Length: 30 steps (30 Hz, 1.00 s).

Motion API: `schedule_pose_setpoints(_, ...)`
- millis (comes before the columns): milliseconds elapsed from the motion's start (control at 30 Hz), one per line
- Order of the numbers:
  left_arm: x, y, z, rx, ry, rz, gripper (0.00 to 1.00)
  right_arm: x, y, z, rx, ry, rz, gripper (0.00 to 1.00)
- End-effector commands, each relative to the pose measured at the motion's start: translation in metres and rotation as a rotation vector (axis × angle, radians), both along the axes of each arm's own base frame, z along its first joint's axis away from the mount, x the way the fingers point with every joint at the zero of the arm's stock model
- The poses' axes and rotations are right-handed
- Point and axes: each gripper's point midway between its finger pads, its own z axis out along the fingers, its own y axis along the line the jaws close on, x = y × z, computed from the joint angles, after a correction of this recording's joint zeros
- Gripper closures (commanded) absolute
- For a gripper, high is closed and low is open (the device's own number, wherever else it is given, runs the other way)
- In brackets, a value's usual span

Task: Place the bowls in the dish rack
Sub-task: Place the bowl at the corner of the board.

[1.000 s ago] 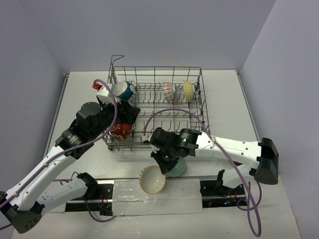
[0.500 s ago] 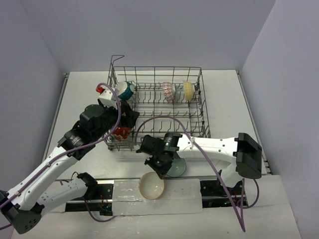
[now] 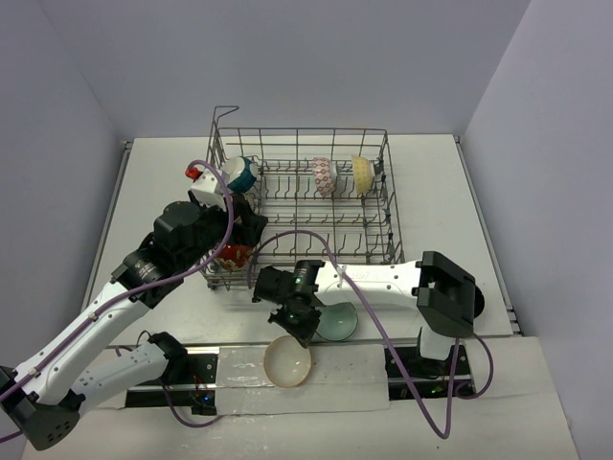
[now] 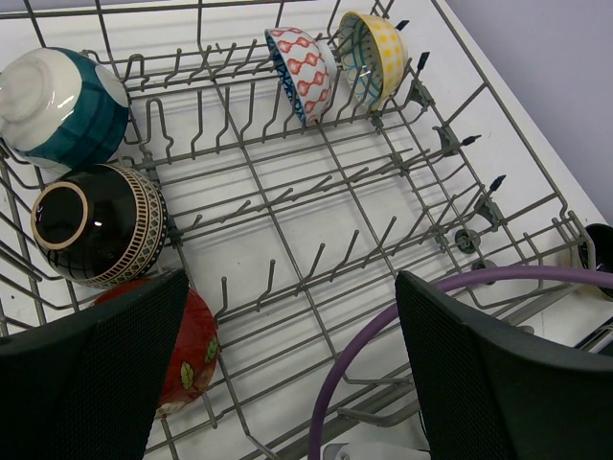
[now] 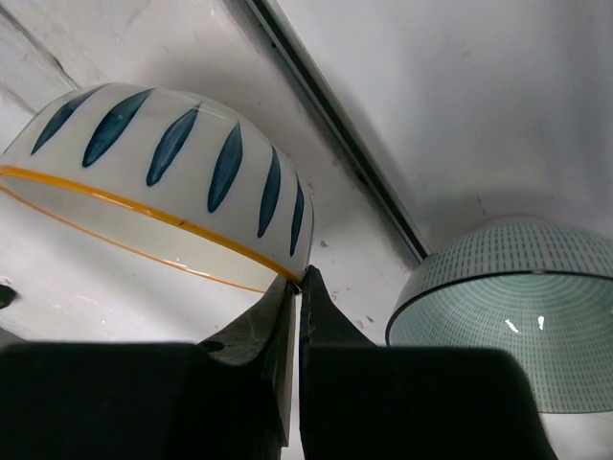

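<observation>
My right gripper (image 5: 299, 278) is shut on the rim of a white bowl (image 5: 163, 192) with blue strokes and an orange edge. From above, this bowl (image 3: 288, 360) hangs tilted over the table's near edge, in front of the dish rack (image 3: 299, 131). A pale green bowl (image 3: 337, 322) rests on the table beside it and shows in the right wrist view (image 5: 508, 297). My left gripper (image 4: 297, 383) stands open over the rack's front left corner, above a red bowl (image 4: 192, 350). The rack also holds a black bowl (image 4: 96, 225), a teal-and-white bowl (image 4: 62, 105), a red-patterned bowl (image 4: 302, 72) and a yellow checked bowl (image 4: 374, 57).
The right arm's purple cable (image 4: 354, 355) loops across the rack's front edge, under my left gripper. A white strip (image 3: 335, 379) lies along the near table edge between the arm bases. Tall grid walls surround the rack; walls close in the table on three sides.
My right gripper has carried the blue-striped bowl toward the near edge and slightly left, and its elbow swung left. My left gripper drew back a little, then stayed still.
</observation>
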Motion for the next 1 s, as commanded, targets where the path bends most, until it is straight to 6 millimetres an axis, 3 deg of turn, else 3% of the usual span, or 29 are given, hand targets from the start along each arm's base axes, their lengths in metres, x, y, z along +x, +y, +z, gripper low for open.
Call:
schedule_pose_setpoints(0, 0.0, 0.001, 0.004, 0.003, -0.027, -0.005, 0.06, 0.002, 0.025, 0.012, 0.079, -0.005, 0.032, 0.99)
schedule_pose_setpoints(167, 0.0, 0.0, 0.003, 0.005, -0.024, -0.012, 0.06, 0.005, 0.03, 0.014, 0.077, -0.021, 0.032, 0.84)
schedule_pose_setpoints(200, 0.0, 0.0, 0.004, 0.002, -0.026, -0.012, 0.06, 0.007, 0.032, 0.017, 0.085, -0.029, 0.028, 0.75)
schedule_pose_setpoints(400, -0.001, -0.001, 0.002, 0.002, -0.021, -0.016, 0.06, 0.012, 0.039, 0.025, 0.101, -0.054, 0.015, 0.65)
schedule_pose_setpoints(600, -0.001, -0.001, 0.001, 0.003, -0.019, -0.018, 0.06, 0.016, 0.04, 0.028, 0.102, -0.074, 0.007, 0.61)
schedule_pose_setpoints(967, -0.002, 0.0, 0.0, 0.005, -0.017, -0.019, 0.06, 0.042, 0.048, 0.079, 0.2, -0.235, -0.059, 0.61)
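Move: The right hand pinches the white bowl by its rim, the bowl tipped with its mouth towards the base and its middle about 4 cm left, 4 cm back and 3 cm below. Its spot on the table's near edge lies some 6 cm left, 1 cm back and 4 cm below. The green bowl stands roughly 7 cm right and 4 cm ahead, 3 cm lower. From the left hand the spot is about 23 cm back, 5 cm right and 25 cm below. The right fingers let go of the white bowl's rim, opening from nearly shut to about two fifths, while the hand slides left by about 4 cm, easing forward some 2.5 cm as well. After a tiny dip it climbs, ending about 4 cm higher, fingers still pointing down by the rim with only a slight tilt of the wrist. ##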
